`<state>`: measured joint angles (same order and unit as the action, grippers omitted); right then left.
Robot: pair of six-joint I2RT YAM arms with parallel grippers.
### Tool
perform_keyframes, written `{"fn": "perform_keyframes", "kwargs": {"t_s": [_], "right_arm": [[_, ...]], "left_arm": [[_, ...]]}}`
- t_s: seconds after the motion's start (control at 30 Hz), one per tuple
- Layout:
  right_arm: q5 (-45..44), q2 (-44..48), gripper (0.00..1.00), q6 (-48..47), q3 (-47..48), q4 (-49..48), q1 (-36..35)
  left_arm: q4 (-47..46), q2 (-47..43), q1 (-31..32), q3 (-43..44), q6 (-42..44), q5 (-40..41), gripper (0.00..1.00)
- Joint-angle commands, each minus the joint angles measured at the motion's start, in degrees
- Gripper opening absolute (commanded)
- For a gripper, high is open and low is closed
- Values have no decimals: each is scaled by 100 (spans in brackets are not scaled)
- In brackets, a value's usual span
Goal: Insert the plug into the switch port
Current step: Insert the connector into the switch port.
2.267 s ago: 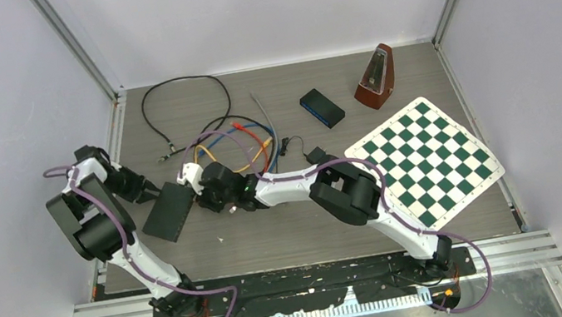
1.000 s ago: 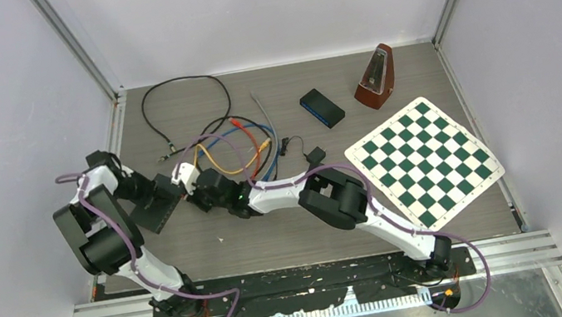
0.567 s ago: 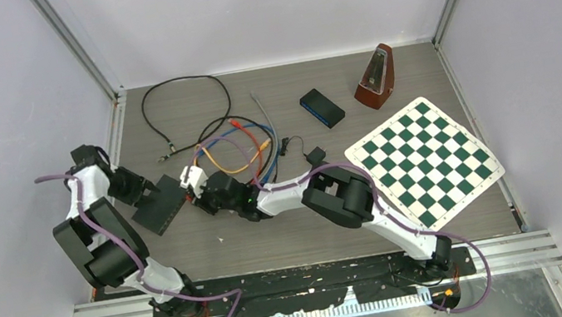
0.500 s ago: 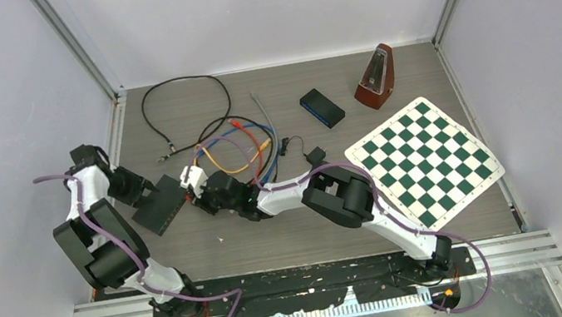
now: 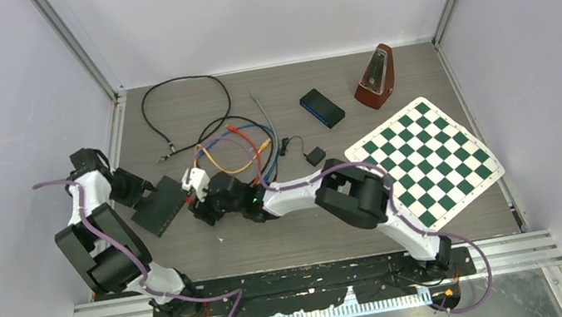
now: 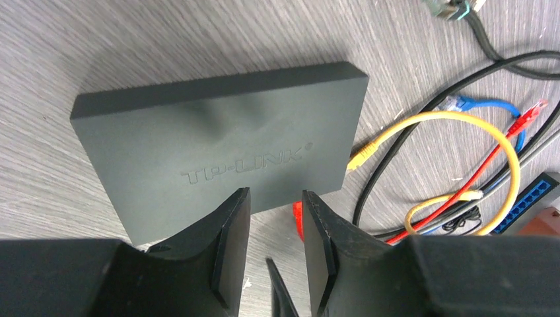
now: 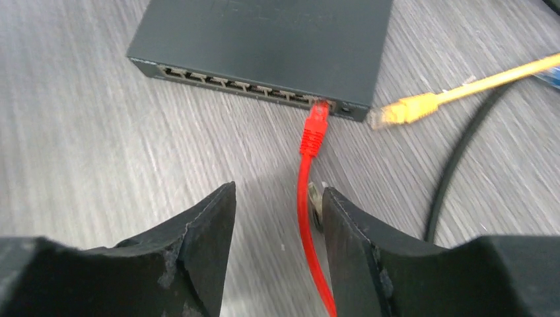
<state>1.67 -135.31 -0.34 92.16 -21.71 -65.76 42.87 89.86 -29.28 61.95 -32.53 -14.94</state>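
Note:
The dark grey TP-LINK switch (image 5: 160,206) (image 6: 224,152) lies flat on the table at the left. In the right wrist view its row of ports (image 7: 238,82) faces me, and the red plug (image 7: 315,125) sits in the port near the right end. My right gripper (image 7: 277,205) (image 5: 196,211) is open a little way back from the ports. The red cable (image 7: 305,218) runs loose between its fingers, close to the right one. My left gripper (image 6: 276,211) (image 5: 144,197) is open just behind the switch's back edge, with nothing between its fingers.
A loose yellow plug (image 7: 403,109) lies just right of the switch, with yellow, blue and black cables (image 5: 238,144) tangled behind. Further back right are a small black box (image 5: 321,108), a metronome (image 5: 374,77) and a chessboard (image 5: 423,161).
Both grippers have opened. The right one let go of the red plug and drew back from the ports. The left one released the switch and drew back.

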Motion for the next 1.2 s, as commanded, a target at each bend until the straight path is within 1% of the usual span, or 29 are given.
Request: {"fn": "perform_keyframes", "kwargs": {"t_s": [0.0,0.1,0.17,0.3,0.4,0.43,0.5,0.57,0.77,1.0,1.07,1.17], "right_arm": [[231,1482,59,516,-850,-218,210],[267,2044,59,627,-1654,-294,312],[190,2544,58,765,-2027,-260,368],[-91,3155,56,1111,-2667,-273,449],[-646,3415,55,1229,-2805,71,512],[-754,3526,55,1328,-2803,317,564],[-999,3688,53,1452,-2854,494,658],[-1057,3853,53,1478,-3021,371,724],[-1100,4030,52,1501,-3241,242,749],[-1107,4100,52,1456,-3407,186,776],[-1110,4102,52,1404,-3436,155,786],[-897,3968,52,1334,-3351,100,812]], "left_arm": [[-402,-599,22,-420,-68,-210,37],[-557,-908,264,-787,-73,-273,38],[-611,-1006,466,-994,-97,-257,38],[-906,-1114,790,-1395,-338,-389,38],[-1183,-1120,1071,-1624,-459,-333,38],[-1226,-1077,1160,-1651,-497,-304,38],[-1401,-968,1301,-1730,-605,-351,38],[-1563,-859,1408,-1795,-741,-379,39],[-1401,-574,1518,-1770,-774,-11,39],[-1691,-382,1522,-1792,-888,66,39],[-1737,-309,1520,-1767,-908,71,37],[-1424,-138,1525,-1536,-776,219,31]]}}
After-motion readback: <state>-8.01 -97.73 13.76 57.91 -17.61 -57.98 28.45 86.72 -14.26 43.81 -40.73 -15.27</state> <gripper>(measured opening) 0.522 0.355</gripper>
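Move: The red plug, already sitting in the switch port, lies about 11 cm right of the left hand, 2 cm back and 7 cm below. The switch is nearly under that hand, some 3 cm back, 3 cm right and 7 cm down. The yellow plug is about 4 cm farther out and 1 cm more to the right than the red one. From the right hand, already open, the red plug is about 3 cm left, 2 cm ahead and 2 cm lower. The right hand backs away from the red plug with its fingers still open, going some 17 cm right while climbing quickly about 10 cm, easing slightly back down near the end, and turning about 20 degrees clockwise. The left hand takes its place, travelling right over the switch's port-side end and a little back with its fingers open, then sinking about 6 cm in all towards the plug's tail, where the fingertips end close around it and only just begin to close. ##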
